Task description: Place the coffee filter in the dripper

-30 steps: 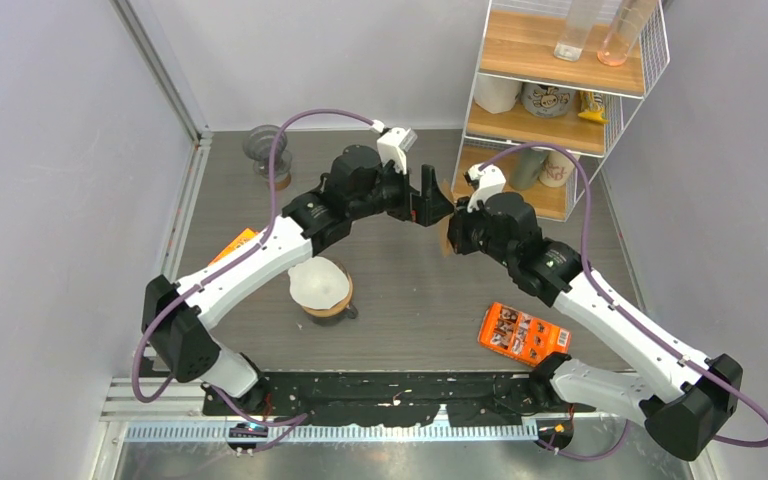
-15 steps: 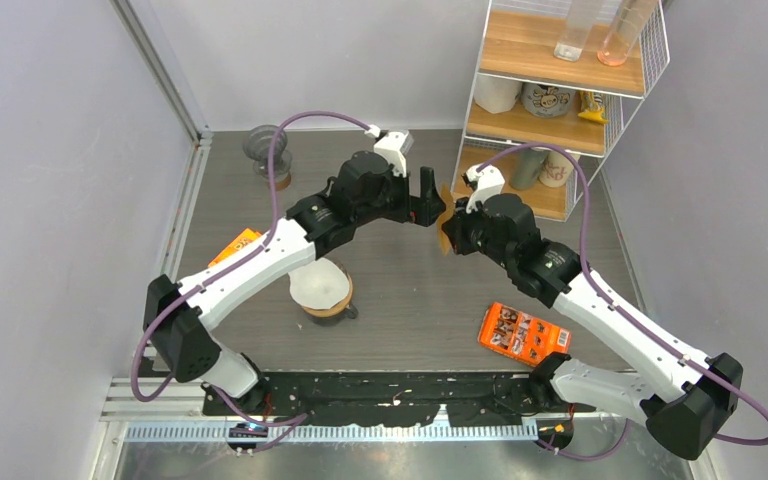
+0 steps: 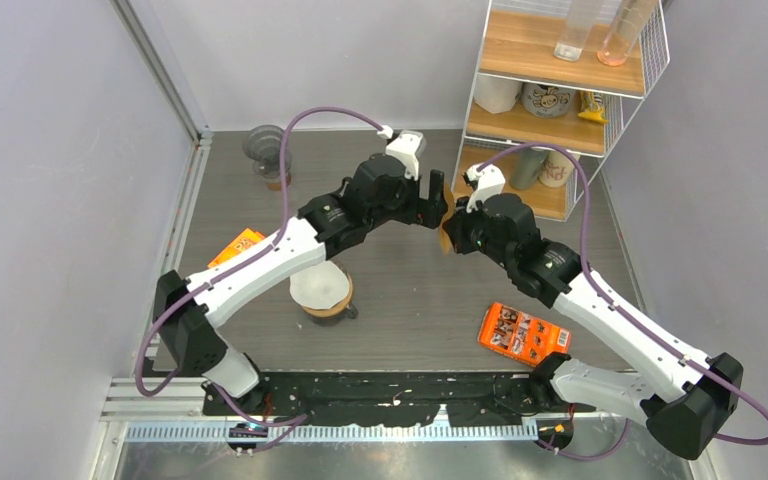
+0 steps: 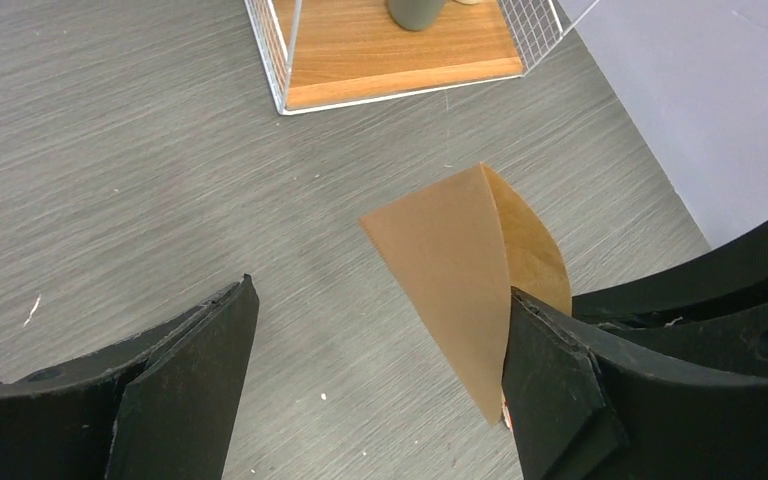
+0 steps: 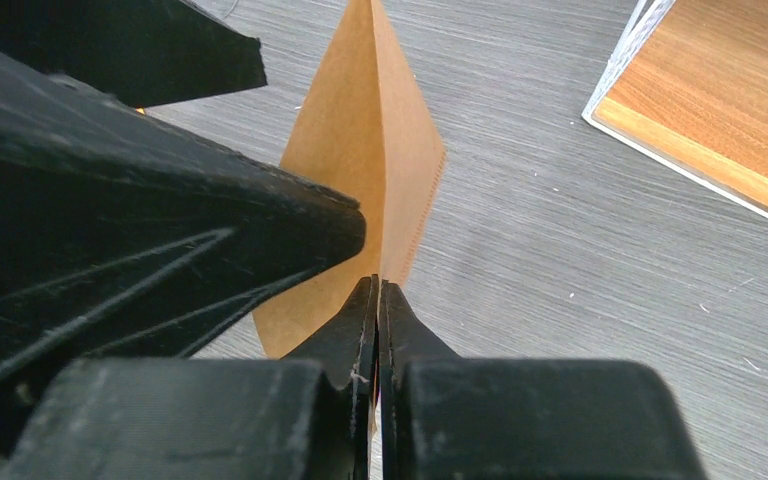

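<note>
The brown paper coffee filter point(image 4: 460, 260) hangs above the table's middle, partly spread open. My right gripper point(image 5: 377, 285) is shut on its lower edge. My left gripper point(image 4: 380, 290) is open and straddles the filter, with its right finger point(image 4: 560, 390) against the paper's edge and its left finger well apart. In the top view the two grippers meet at the filter point(image 3: 444, 240), left gripper point(image 3: 436, 203) facing right gripper point(image 3: 452, 222). The dripper point(image 3: 322, 288), a whitish cone on a brown base, stands at the near left under the left arm.
A white wire rack point(image 3: 480, 120) with wooden shelves and cups stands at the back right, close behind the grippers. An orange packet point(image 3: 523, 333) lies at the near right, another point(image 3: 237, 243) at the left. A glass vessel point(image 3: 267, 150) sits at the back left.
My left gripper has moved only a little at the filter and now stands around it. The right gripper has kept the filter in the same place.
</note>
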`<move>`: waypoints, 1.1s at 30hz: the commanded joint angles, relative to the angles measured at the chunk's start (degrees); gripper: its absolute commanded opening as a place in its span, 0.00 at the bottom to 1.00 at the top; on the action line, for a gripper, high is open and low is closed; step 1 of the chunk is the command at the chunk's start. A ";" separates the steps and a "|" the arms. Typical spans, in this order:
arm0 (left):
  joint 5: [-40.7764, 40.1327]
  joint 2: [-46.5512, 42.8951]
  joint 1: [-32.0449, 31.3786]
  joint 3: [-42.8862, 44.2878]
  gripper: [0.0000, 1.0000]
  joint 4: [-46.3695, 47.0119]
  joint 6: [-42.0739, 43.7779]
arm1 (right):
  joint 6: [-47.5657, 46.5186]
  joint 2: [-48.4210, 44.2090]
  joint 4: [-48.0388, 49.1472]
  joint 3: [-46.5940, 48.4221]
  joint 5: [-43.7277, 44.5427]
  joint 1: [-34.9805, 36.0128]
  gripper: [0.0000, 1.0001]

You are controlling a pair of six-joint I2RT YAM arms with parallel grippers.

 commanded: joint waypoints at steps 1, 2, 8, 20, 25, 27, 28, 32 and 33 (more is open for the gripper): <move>-1.02 1.93 -0.67 4.07 0.88 -0.82 1.25 | -0.57 -0.32 2.87 3.07 1.75 0.46 0.05; -0.76 2.31 -0.74 4.53 0.86 -1.14 1.18 | -0.51 -0.36 2.86 3.09 2.29 0.48 0.05; -1.84 4.80 -1.48 7.29 0.76 -3.50 1.42 | -0.11 -1.02 3.28 2.95 3.27 0.54 0.05; -7.90 5.69 -2.52 8.32 0.49 -4.70 1.76 | 1.18 -1.54 2.03 2.69 7.90 0.55 0.05; -10.38 5.45 -2.95 8.43 0.32 -5.72 1.63 | 1.79 -2.22 2.51 1.76 10.08 0.57 0.05; -11.35 5.33 -3.02 8.43 0.28 -6.13 1.69 | 2.27 -2.56 2.48 1.38 11.95 0.57 0.05; -11.92 5.29 -3.04 8.41 0.27 -6.46 1.70 | 2.66 -2.81 2.36 1.25 12.53 0.57 0.05; -11.60 5.11 -3.04 8.42 0.24 -7.04 1.99 | 3.11 -2.99 1.85 1.16 14.76 0.57 0.05; -11.38 5.01 -3.05 8.29 0.23 -7.05 2.34 | 3.14 -2.93 1.64 1.26 15.32 0.57 0.05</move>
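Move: The brown coffee filter is already pinched in the right fingers, its middle about 2 cm left and 1 cm ahead of them. From the open left hand it lies about 2 cm right, 3 cm back and 2 cm lower. The dripper stands some 35 cm left and 12 cm ahead of the left hand, about 14 cm lower. The white filter is about 23 cm left and 16 cm back of that hand, also some 14 cm lower. Right and down, the left hand dips about 2 cm beside the filter and drifts back left, rolling its left side up some 10 degrees, its wide-open fingers closing most of the way around a free edge of the paper. The right hand keeps its pinch and draws away right, up and slightly forward, about 3.5 cm in all, turning 10 degrees clockwise. ##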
